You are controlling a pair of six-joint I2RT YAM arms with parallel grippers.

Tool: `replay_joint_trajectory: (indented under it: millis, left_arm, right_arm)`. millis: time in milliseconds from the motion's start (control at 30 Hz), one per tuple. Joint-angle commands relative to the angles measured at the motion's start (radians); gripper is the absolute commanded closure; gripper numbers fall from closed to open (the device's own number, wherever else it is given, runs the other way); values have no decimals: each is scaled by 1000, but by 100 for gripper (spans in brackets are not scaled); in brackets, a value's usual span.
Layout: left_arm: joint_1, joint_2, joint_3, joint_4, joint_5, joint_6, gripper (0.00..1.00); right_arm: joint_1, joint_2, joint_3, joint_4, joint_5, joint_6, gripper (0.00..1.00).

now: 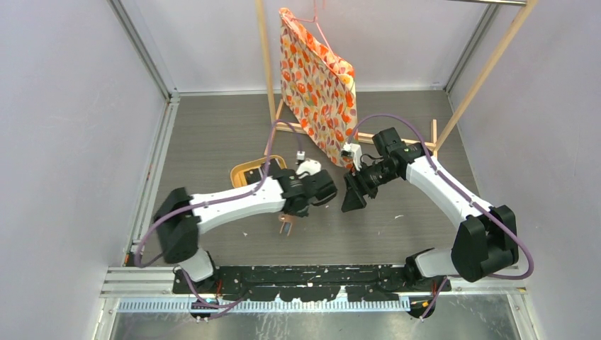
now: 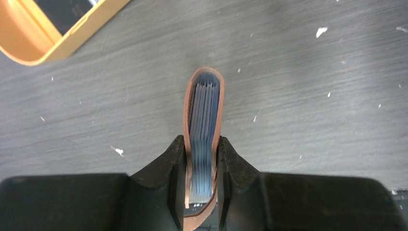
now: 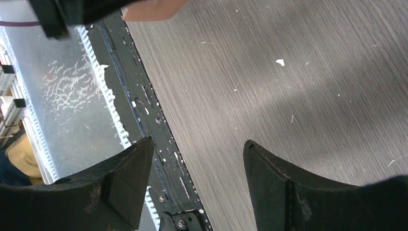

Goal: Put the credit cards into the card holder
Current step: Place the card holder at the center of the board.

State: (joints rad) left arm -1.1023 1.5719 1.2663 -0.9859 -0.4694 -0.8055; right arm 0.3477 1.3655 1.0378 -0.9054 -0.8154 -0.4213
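The card holder (image 2: 204,125), salmon-brown leather with grey-blue slots, stands on edge between the fingers of my left gripper (image 2: 202,144), which is shut on it. From above, the card holder (image 1: 286,225) hangs below the left gripper (image 1: 290,214) over the table's middle. My right gripper (image 1: 352,195) hovers just to the right, open with nothing between its fingers (image 3: 130,168). A corner of the card holder (image 3: 154,9) shows at the top of the right wrist view. A dark credit card (image 2: 62,12) lies in the tray.
The round-cornered rectangular yellow-rimmed tray (image 1: 239,170) sits just left of and behind the left gripper. A flowered bag (image 1: 319,85) hangs from a wooden rack (image 1: 489,71) at the back. Walls close in on both sides. The black base rail (image 3: 144,106) runs along the near edge.
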Motion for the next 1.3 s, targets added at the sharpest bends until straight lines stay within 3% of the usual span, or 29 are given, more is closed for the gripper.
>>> replay_joint_trajectory:
  millis: [0,200,333,567,833,1000,1267]
  left_arm:
    - [-35,170,152,-103,-123,52,100]
    - [-72,415,325,-225,-176,58,100]
    - [-100,492,381,-236,-167,69,99]
    - [-106,452,318,-103,-21,84,86]
    - [-106,452,271,7,81,75,83]
    - [-111,445,267,41,116,62,65]
    - [-116,396,252,99,156,55,48]
  right_arm:
    - [-5,-37,12,8,-8,-19,27]
    - [-59,-50,20,-4,-1,-18,27]
    - [-103,-52,18,-2,15,-10,27]
    - [-154,-39,32,-32,110,-59,27]
    - [-254,-87,25,-48,187,-123,27]
    - [-264,-81,31,-62,170,-128,27]
    - [-266,-75,34,-73,159,-131,27]
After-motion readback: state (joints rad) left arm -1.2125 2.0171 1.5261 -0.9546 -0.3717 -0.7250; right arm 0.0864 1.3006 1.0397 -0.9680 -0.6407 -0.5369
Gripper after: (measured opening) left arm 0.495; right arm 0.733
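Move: The left gripper holds the card holder on edge. The patch of bare board near the middle where the card holder will lie is about 5 cm to the right of the left hand, 4 cm back and some 11 cm below. The yellow tray stands about 11 cm ahead of the left hand and 9 cm to its left, also about 11 cm lower. From the empty right hand that patch is about 12 cm left, 7 cm back and 13 cm below. Lower the left gripper about 6 cm to the board and 5 cm right, still pinching the card holder, rolling its left side up some 20 degrees. Then open the fingers, let go and draw off another 3–4 cm right, slightly down and back, rolling partly back. Meanwhile clear the open right gripper some 9 cm right and 4 cm forward, away from the card holder. ##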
